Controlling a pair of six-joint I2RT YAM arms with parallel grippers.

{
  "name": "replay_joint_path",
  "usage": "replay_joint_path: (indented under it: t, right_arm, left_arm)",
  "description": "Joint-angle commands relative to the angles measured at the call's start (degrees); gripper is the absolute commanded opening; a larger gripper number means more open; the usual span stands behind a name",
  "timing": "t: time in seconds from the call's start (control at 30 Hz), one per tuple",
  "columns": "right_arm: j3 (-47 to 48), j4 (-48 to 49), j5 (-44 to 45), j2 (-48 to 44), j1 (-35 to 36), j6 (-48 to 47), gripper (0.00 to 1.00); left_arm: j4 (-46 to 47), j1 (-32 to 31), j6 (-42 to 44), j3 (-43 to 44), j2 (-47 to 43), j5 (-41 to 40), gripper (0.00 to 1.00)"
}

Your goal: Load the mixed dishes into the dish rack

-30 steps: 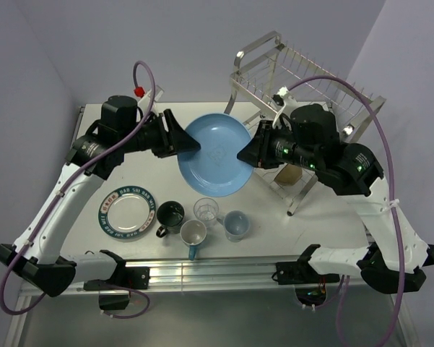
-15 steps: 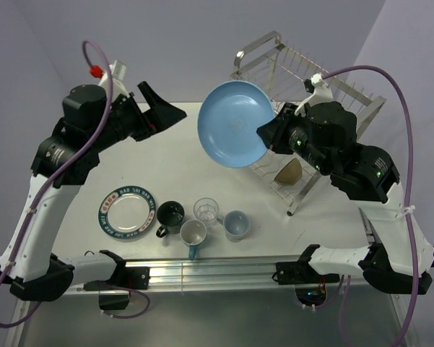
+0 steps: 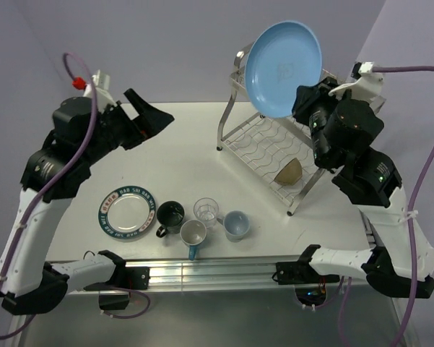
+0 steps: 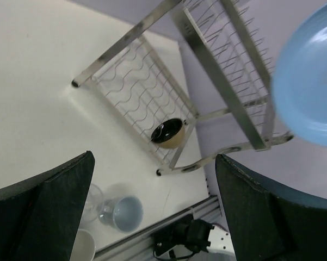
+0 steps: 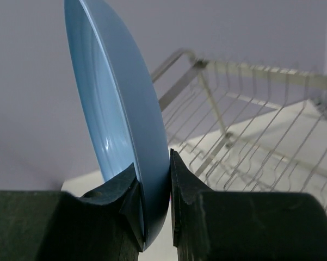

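Note:
The large light-blue plate (image 3: pixel 283 69) hangs on edge, high over the top tier of the silver dish rack (image 3: pixel 235 108). My right gripper (image 3: pixel 303 101) is shut on its lower rim, and the right wrist view shows the rim pinched between both pads (image 5: pixel 182 179). My left gripper (image 3: pixel 155 108) is open and empty above the table's far left. A tan bowl (image 3: pixel 289 171) lies tipped on the rack's lower tier. On the table stand the white teal-rimmed plate (image 3: pixel 127 210), dark mug (image 3: pixel 170 215), white-and-blue mug (image 3: pixel 193 235), clear glass (image 3: pixel 206 210) and light-blue cup (image 3: pixel 236 225).
The rack's upright prongs (image 5: pixel 245 136) stand just behind and to the right of the held plate. Its slanted legs (image 4: pixel 125 43) reach toward the table's middle. An aluminium rail (image 3: pixel 202 271) with the arm bases runs along the near edge.
The left gripper let go of the blue plate, opened wide and drew back to the left. The right gripper carried the plate up and right, from the table's middle to above the rack.

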Motion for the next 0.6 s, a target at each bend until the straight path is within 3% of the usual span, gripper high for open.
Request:
replay_joint_path:
  t: [0.0, 0.07, 0.1, 0.13, 0.17, 0.2, 0.23, 0.27, 0.3, 0.33, 0.37, 0.4, 0.57]
  right_arm:
    - [-3.56, 27.5, 16.79, 0.04, 1.19, -15.47, 0.0]
    - [-8.11, 40.8, 22.71, 0.75, 2.24, -25.76, 0.0]
    - [-9.97, 58.36, 26.57, 1.71, 2.68, -38.88, 0.0]
    - [-11.99, 68.8, 27.82, 2.5, 2.95, -46.23, 0.0]
    - [-14.01, 77.34, 28.62, 5.47, 3.12, -59.96, 0.0]
    - [-13.86, 91.44, 29.24, 7.5, 3.13, -66.37, 0.0]
    - [-13.33, 99.15, 29.59, 9.69, 3.13, -72.61, 0.0]
    - [-11.24, 106.71, 29.51, 14.93, 3.39, -87.29, 0.0]
    - [-9.48, 122.88, 28.98, 18.03, 3.74, -95.61, 0.0]
    - [-6.76, 130.44, 28.02, 21.2, 4.18, -103.18, 0.0]
    - [0.49, 136.0, 25.4, 28.1, 4.62, -116.31, 0.0]
    - [3.69, 136.75, 24.68, 30.96, 5.06, -120.01, 0.0]
    - [14.51, 136.84, 22.83, 37.48, 6.9, -123.99, 0.0]
  left_arm:
    - [-3.11, -0.12, -1.03, -0.48, 2.19, 2.94, 0.99]
    - [-4.26, -0.12, -0.86, 0.14, 2.63, 3.12, 0.99]
    - [-5.48, -0.12, -0.86, 0.32, 2.9, 3.47, 0.99]
    - [-6.1, -0.12, -0.77, 0.23, 2.99, 3.56, 0.99]
    - [-6.89, -0.03, -0.77, 0.32, 3.08, 3.82, 0.99]
    - [-8.29, -0.03, -0.77, 0.4, 3.34, 4.08, 0.99]
    - [-8.92, -0.03, -0.51, 0.49, 3.34, 4.35, 0.99]
    - [-9.62, -0.03, -0.25, 0.58, 3.43, 4.43, 0.99]
    - [-10.24, -0.03, 0.1, 1.28, 3.69, 4.35, 0.99]
    - [-11.63, -0.12, 0.28, 1.81, 3.95, 4.17, 0.99]
    - [-12.26, -0.03, 0.89, 2.25, 4.13, 4.08, 0.99]
    - [-12.87, -0.12, 1.07, 3.03, 4.74, 4.08, 0.99]
    - [-13.76, -0.03, 1.43, 3.04, 5.62, 5.93, 0.99]
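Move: The blue plate is already pinched by its edge in the right gripper. The dish rack's upper tier lies about 18 cm ahead, 9 cm to the right and roughly 16 cm below this hand. The black bowl on the lower tier is some 6 cm ahead, 7 cm right and 48 cm down; the light-blue mug is about 16 cm back, 15 cm left and as low. From the empty left hand, the upper tier is around 20 cm ahead, 48 cm right and 10 cm below. Keep the blue plate pinched and carry it with the right gripper first about 3 cm right and 4 cm up, then sweep forward and left towards the rack's upper tier, ending about 8 cm farther out and sinking slightly at the last. Meanwhile turn the wrist clockwise and roll its left side down, some 40 degrees each. Lower the open, empty left gripper about 6 cm, tipping it downward. ##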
